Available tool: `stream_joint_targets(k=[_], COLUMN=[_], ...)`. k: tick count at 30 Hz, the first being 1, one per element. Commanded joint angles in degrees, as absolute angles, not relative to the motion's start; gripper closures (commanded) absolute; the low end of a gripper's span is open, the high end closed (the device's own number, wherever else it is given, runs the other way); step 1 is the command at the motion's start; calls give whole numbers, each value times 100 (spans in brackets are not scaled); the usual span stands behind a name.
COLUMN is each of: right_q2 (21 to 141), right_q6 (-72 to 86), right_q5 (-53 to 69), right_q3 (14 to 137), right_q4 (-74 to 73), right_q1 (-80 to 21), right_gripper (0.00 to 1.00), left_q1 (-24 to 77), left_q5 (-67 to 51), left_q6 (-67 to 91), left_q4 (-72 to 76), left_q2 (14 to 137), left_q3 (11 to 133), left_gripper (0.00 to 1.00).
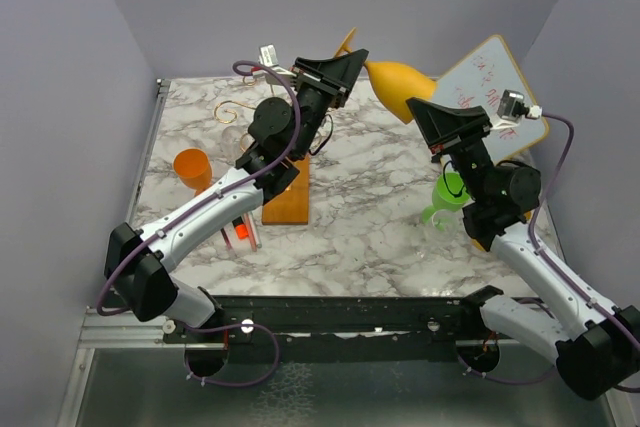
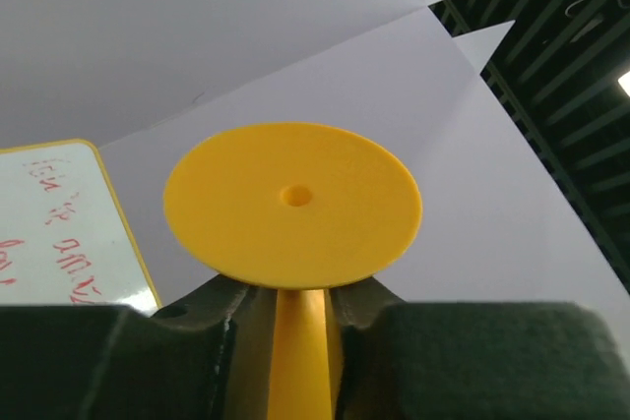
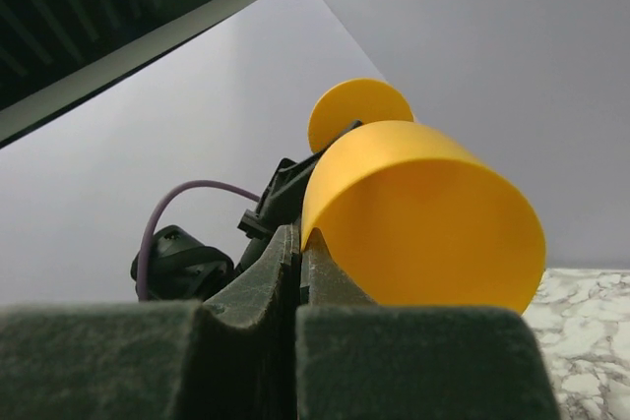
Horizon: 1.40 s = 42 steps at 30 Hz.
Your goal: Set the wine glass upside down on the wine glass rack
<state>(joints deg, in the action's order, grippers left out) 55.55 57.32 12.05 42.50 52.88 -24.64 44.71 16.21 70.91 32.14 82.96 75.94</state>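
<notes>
A yellow-orange plastic wine glass (image 1: 400, 79) hangs on its side in the air over the back of the table. My left gripper (image 1: 350, 62) is shut on its stem (image 2: 295, 341), just under the round foot (image 2: 292, 206). My right gripper (image 1: 415, 107) is shut on the bowl's rim, whose thin wall is pinched between its fingertips (image 3: 300, 238); the bowl (image 3: 423, 213) is right of the middle in the right wrist view. The wine glass rack (image 1: 235, 112) shows gold wire curls and an orange-brown wooden base (image 1: 288, 202) beneath my left arm.
An orange cup (image 1: 192, 167) stands left of the rack. A red marker (image 1: 240, 232) lies near the base. A green plastic piece (image 1: 450, 195) sits under my right arm. A whiteboard (image 1: 495, 87) leans at the back right. Purple walls close in the table.
</notes>
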Motion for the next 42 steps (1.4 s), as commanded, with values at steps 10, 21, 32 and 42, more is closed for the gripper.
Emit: stream_joint_targets(k=[10,21,32,42], right_q2=[5257,4617,3720,3488], right_q6=[5434,5289,4580,3828], right_q5=[1435,934,-125,-350], right_q3=[4327,4295,4942,5965], right_q4=[4655,3717,1112,-67], right_q1=[-2470,-2470,-2470,-2470], right_gripper=[91,27,15,15], left_q1=[4447,4430,4430,4429], left_q5=[1723,1313,545,-791], left_q6=[6598,5432,3786,2083], left_q4=[3550,3595,3577,3388], left_q2=[8376,8358,8243,8161], left_q3=[7826,7974,8023,7820], left_gripper=[100,100,100,100])
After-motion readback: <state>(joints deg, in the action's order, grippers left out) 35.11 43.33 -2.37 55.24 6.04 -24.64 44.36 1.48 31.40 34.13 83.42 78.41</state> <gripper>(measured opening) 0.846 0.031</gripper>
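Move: The yellow wine glass is in the air between the hands, foot out to the far left. The left hand's half-shut fingers are around its stem, its middle about 2 cm back, 4 cm right and 1 cm below. The rack's top is some 3 cm ahead, 14 cm left and 16 cm below that hand. The right hand pinches the rim, the glass's middle 5 cm ahead, 4 cm left and 2 cm above; the green glass stands 1 cm ahead, 15 cm right and 38 cm below it. The left fingers close the rest of the way to pinch the wine glass's stem just under the foot, and the right hand then opens wide, lets go of the rim and draws away to its right by about 7 cm and back 4 cm, turning clockwise and rising slightly at the end. Staying nearly in place, with a small rise and then a 2 cm drift back and right, the left wrist rolls its left side up and tips its fingers further up, some 40 degrees in all, swinging the bowl downward. ##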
